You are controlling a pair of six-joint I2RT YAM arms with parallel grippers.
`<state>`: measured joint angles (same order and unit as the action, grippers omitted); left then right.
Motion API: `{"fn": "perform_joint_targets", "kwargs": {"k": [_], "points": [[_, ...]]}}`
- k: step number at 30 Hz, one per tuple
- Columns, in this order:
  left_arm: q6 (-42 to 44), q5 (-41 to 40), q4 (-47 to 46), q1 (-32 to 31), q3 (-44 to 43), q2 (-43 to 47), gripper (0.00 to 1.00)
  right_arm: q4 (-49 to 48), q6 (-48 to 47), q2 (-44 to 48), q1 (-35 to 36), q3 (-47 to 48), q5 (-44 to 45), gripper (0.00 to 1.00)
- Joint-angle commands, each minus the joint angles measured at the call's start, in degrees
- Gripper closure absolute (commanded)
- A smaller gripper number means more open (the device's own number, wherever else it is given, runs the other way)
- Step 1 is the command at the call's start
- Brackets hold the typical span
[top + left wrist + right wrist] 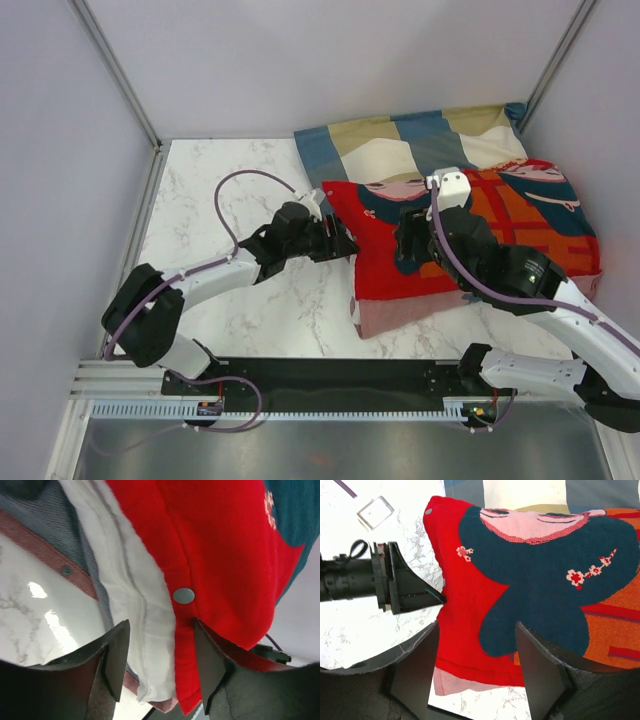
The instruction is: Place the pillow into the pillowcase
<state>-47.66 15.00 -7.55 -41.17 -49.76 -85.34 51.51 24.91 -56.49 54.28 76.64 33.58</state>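
The red pillowcase (500,225) with its dark-blue-haired figures lies plump at the centre right of the table, a dull pink flap (400,315) sticking out at its near edge. The white pillow (125,580) shows only in the left wrist view, bulging from the case's open left edge beside a snap button (183,595). My left gripper (340,240) (160,645) is at that edge, open, with the pillow's seam and the red hem (215,545) lying loose between its jaws. My right gripper (410,250) (477,650) hovers open over the case's near left part (465,630).
A blue, tan and cream checked pillow (400,145) lies behind the pillowcase against the back wall. Grey walls close in the marble table (220,200) on three sides. The arms' mounting rail (330,375) runs along the near edge. In the right wrist view the left gripper (415,587) points at the case.
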Motion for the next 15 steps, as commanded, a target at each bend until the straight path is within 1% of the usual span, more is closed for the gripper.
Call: {"fn": "perform_joint_targets", "kwargs": {"k": [1, 2, 3, 7, 11, 13, 15], "points": [[-3.32, -1.82, -7.56, -2.42, -2.45, -0.18, 0.42, 0.00, 0.58, 0.50, -0.67, -0.87, 1.31, 0.30], [-3.40, -2.00, -7.57, -3.47, -2.10, 0.43, 0.45, 0.00, 0.50, 0.68, -0.84, -1.23, 1.22, 0.30], [-3.49, -2.43, -7.91, -4.09, -1.66, 1.05, 0.46, 0.00, 0.49, 0.77, -0.93, -1.49, 1.31, 0.30], [-3.67, -4.28, -9.32, -6.82, 0.36, 2.99, 0.47, -0.35, 0.49, 1.47, -1.37, -2.81, 1.05, 0.30], [-3.05, -3.85, -9.76, -8.31, -0.95, 1.41, 0.47, -1.06, 0.23, 1.73, -1.63, -2.90, -0.18, 0.30], [-3.40, -3.58, -10.20, -8.49, -1.04, 0.01, 0.48, -1.06, 0.14, 1.82, -1.81, -2.64, -0.53, 0.30], [-3.41, -3.49, -12.39, -8.58, -0.52, -0.26, 0.63, -1.06, 0.05, 2.00, -1.81, -2.64, -0.62, 0.30]]}}
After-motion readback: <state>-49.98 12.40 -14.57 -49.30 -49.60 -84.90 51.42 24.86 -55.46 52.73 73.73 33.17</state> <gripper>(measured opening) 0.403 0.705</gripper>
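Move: The red hem at the pillowcase's mouth is about 4 cm to the left gripper's right, some 3 cm back and slightly above it. The white pillow end showing in the mouth is about 4 cm right, level ahead and 2 cm lower. The pink lining flap is some 14 cm back, 3 cm right and about 8 cm below; the striped cloth's middle is about 24 cm ahead and 14 cm right. From the right gripper that hem is some 8 cm left, 3 cm ahead and 16 cm below. Bring the left gripper right and back along the pillowcase's mouth, about 5 cm in all, rising nearly 3 cm, with only a slight wrist turn. At the end of the travel, narrow the fingers from fairly wide to under half open, bringing the tips together around the red hem. Let the right gripper settle 1.5 cm over the pillowcase, fingers still open. ##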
